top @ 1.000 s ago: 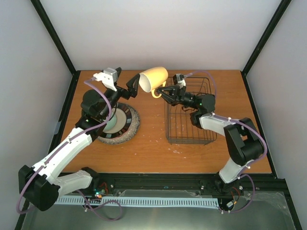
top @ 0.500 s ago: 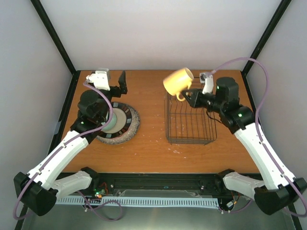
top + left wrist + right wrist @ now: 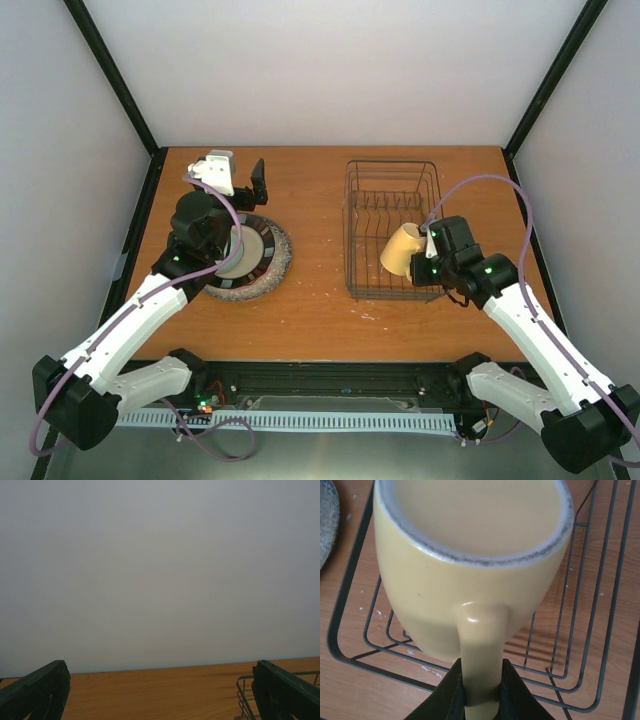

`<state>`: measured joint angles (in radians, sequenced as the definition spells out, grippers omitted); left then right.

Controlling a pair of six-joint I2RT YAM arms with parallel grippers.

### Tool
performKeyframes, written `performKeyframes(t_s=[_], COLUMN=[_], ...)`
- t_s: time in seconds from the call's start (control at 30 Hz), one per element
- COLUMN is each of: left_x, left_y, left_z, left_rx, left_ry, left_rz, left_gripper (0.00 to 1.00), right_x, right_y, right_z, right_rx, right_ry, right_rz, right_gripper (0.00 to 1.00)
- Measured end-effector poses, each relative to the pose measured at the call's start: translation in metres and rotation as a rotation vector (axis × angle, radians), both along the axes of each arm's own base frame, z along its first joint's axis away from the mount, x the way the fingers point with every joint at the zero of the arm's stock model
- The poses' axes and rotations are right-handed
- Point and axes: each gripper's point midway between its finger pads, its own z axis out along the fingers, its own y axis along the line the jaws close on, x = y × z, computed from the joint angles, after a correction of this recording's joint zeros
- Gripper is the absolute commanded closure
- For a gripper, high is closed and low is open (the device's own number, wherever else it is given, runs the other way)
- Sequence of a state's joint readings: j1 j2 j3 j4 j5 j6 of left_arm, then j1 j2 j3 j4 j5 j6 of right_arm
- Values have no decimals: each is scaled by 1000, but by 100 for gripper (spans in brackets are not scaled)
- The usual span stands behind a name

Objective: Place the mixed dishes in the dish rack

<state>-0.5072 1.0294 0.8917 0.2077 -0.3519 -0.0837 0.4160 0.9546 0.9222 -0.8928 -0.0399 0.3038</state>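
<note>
A yellow mug (image 3: 402,248) hangs tilted over the near part of the dish rack (image 3: 392,180), a dark wire basket on the table's right half. My right gripper (image 3: 427,262) is shut on the mug's handle (image 3: 480,680). In the right wrist view the mug (image 3: 470,565) fills the frame, its mouth facing away from the camera, with the rack's wires (image 3: 592,605) below it. My left gripper (image 3: 242,183) stands open and empty above the table's far left. Its fingers (image 3: 35,692) frame bare wood and a corner of the rack (image 3: 244,695).
A stack of round plates (image 3: 268,268) with a speckled rim lies on the left half of the table, partly under my left arm. Its edge (image 3: 327,520) shows in the right wrist view. White walls and black frame posts enclose the table.
My right arm has carried the mug from above the rack's far left corner down to its near part. The left gripper has drawn back a little to the left and stays open.
</note>
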Motion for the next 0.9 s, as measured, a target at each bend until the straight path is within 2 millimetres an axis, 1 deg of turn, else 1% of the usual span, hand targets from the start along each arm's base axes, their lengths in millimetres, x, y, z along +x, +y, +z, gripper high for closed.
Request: performKeyframes(t_s=[0.07,0.17,0.3,0.43,0.53,0.7,0.83,0.9], left_x=[0,0,1,0,-1,-2,-2,-2], left_y=[0,0,0,0,1,3,4,4], left_z=[-1,-3,-11,-16,-15,-13,-13,-14], left_rx=[-4,-8,-8,-5,-6,-9,-9,-8], left_ry=[2,7,23,35,32,27,28,30], left_rz=[-1,-1,-1,-1,1,11,14,14], left_gripper=[0,0,0,0,0,0,0,0], right_x=[-2,-1,7,14,19,27,23,20], right_y=[2,10,19,23,26,33,42,46], right_z=[-5,-8,-15,-29,-40,-50,-60,-62], right_rx=[-33,-73,-115,-166,-200,-222,-250,-252], right_ry=[-6,-27,-50,-48,-38,-33,-9,-3], right_rz=[12,43,65,71,83,102,149,168], right_gripper=[97,97,97,97,97,97,97,97])
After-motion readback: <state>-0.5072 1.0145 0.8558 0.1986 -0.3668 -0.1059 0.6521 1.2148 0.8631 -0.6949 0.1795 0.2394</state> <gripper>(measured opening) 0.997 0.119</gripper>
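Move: The yellow mug, already pinched by its handle and held bottom-up, sits just ahead of the right hand, about 4 cm forward and 4 cm left, nearly level with it. The spot it is bound for, the dish rack's front left part, is some 5 cm ahead, 7 cm left and 13 cm below; the plate stack lies about 38 cm left, 8 cm ahead and 17 cm down. From the left hand that rack spot is roughly 28 cm right, 5 cm back and 33 cm lower. The yellow mug, kept in the right hand's shut fingers by its handle, is lowered about 6 cm while carried some 4.5 cm left, down towards the front left part of the dish rack. The hand also works a little forward before easing slightly back near the end, its left side dipping about 15 degrees and the wrist turning roughly 10 degrees counter-clockwise. ##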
